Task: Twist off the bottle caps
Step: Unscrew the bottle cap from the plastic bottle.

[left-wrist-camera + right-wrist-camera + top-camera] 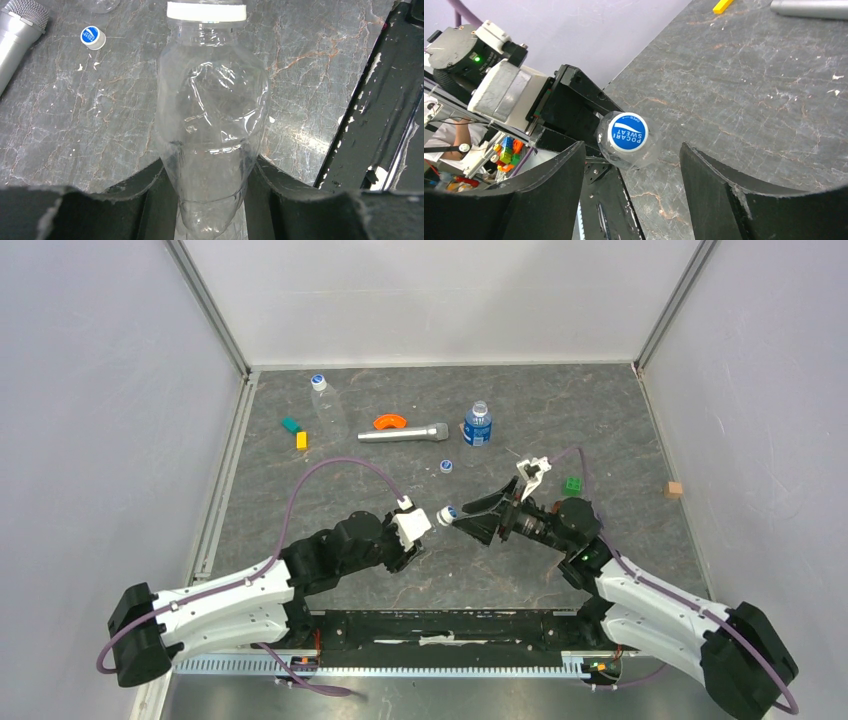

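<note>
My left gripper (425, 526) is shut on a clear unlabelled bottle (210, 115), held level above the table with its neck pointing right. The bottle's cap (450, 513) is on; its white rim shows in the left wrist view (206, 11) and its blue top in the right wrist view (627, 132). My right gripper (466, 520) is open, facing the cap, its fingers (724, 190) on either side and short of it, not touching. A loose cap (446, 465) lies on the table. A second clear bottle (327, 408) stands at the back left with its cap (318, 381) on. A blue-label bottle (478, 426) stands upright.
A silver microphone-like cylinder (403, 432) and an orange curved piece (389, 421) lie at the back centre. Green (291, 425) and yellow (301, 440) blocks lie back left. A green block (571, 485) and a brown cube (673, 489) lie on the right. Walls enclose three sides.
</note>
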Robot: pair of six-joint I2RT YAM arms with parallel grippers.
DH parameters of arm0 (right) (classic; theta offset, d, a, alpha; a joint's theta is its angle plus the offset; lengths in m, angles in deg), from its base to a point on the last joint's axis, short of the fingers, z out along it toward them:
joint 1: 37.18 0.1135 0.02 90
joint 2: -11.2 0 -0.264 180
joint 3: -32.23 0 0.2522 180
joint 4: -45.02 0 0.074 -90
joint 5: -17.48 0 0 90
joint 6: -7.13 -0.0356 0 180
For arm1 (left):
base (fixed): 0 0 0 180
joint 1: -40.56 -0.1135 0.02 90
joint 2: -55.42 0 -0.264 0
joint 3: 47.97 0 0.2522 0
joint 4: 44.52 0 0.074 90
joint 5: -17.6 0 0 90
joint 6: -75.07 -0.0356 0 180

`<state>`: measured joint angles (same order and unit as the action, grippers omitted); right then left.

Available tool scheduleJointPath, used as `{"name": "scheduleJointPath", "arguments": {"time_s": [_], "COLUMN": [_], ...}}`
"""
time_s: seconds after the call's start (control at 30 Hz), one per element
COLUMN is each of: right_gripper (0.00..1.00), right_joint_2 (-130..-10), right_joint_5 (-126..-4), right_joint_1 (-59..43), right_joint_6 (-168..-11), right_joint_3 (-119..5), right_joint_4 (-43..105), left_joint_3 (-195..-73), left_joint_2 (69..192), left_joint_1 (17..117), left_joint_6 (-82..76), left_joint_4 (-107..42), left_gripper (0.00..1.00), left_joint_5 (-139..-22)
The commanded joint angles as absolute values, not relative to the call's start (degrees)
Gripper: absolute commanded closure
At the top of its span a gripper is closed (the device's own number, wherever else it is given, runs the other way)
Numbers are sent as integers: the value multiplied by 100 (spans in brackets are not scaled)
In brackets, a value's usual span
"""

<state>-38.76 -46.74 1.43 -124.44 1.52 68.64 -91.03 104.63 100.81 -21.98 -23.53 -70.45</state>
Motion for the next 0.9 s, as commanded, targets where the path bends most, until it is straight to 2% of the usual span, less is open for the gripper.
{"name": "scheduleJointPath", "arguments": {"time_s": [0.0, 0.23, 0.4, 0.53, 0.6, 0.67, 0.77, 0.87], "right_gripper": [27, 32, 41, 53, 66, 73, 80, 80], "right_joint_2": [-4211, -4802, -5027, -5144, -5177, -5147, -5051, -4935], "right_joint_5": [-4636, -4234, -4167, -4022, -3795, -3518, -3020, -2388], "right_joint_1": [135, 149, 143, 143, 142, 142, 145, 148], "right_joint_6": [-12845, -13278, -13324, -13269, -13129, -12874, -12224, -11232], "right_joint_3": [112, 115, 138, 156, 149, 118, -3, -267], "right_joint_4": [7556, 8490, 8600, 8690, 8785, 8862, 8656, 7915], "left_joint_3": [-9267, -9272, -9232, -9223, -9228, -9254, -9267, -9252], "left_joint_2": [10522, 10637, 10552, 10482, 10459, 10433, 10346, 10180], "left_joint_1": [10117, 10127, 10121, 10127, 10124, 10127, 10123, 10128], "left_joint_6": [-2334, -2315, -2258, -2256, -2251, -2265, -2302, -2278], "left_joint_4": [-2504, -2517, -2539, -2597, -2635, -2651, -2695, -2796], "left_gripper": [84, 84, 84, 84, 84, 84, 84, 84], "left_joint_5": [-6916, -6985, -6985, -7028, -7122, -7231, -7745, -8246]}}
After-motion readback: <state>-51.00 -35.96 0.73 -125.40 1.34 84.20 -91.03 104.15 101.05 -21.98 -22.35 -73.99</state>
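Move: The white cap of the clear bottle held in the left hand stands about 3 cm to the right hand's left, level with it fore and aft and in height. From the left hand the cap is some 6 cm ahead, 7 cm right and 8 cm up. The loose cap on the table is about 16 cm ahead of the right hand, 5 cm left and 20 cm below; the blue-label bottle stands 25 cm ahead, 1 cm right and 14 cm below. The bottle's cap is pinched from either side by the right fingers, which slide about 2 cm left over it, sinking 1 cm, and close from wide to roughly a third open. Gripping, the right hand then draws back about 1 cm, turning slightly counter-clockwise, while the left hand keeps its hold on the bottle and follows 1 cm back. ##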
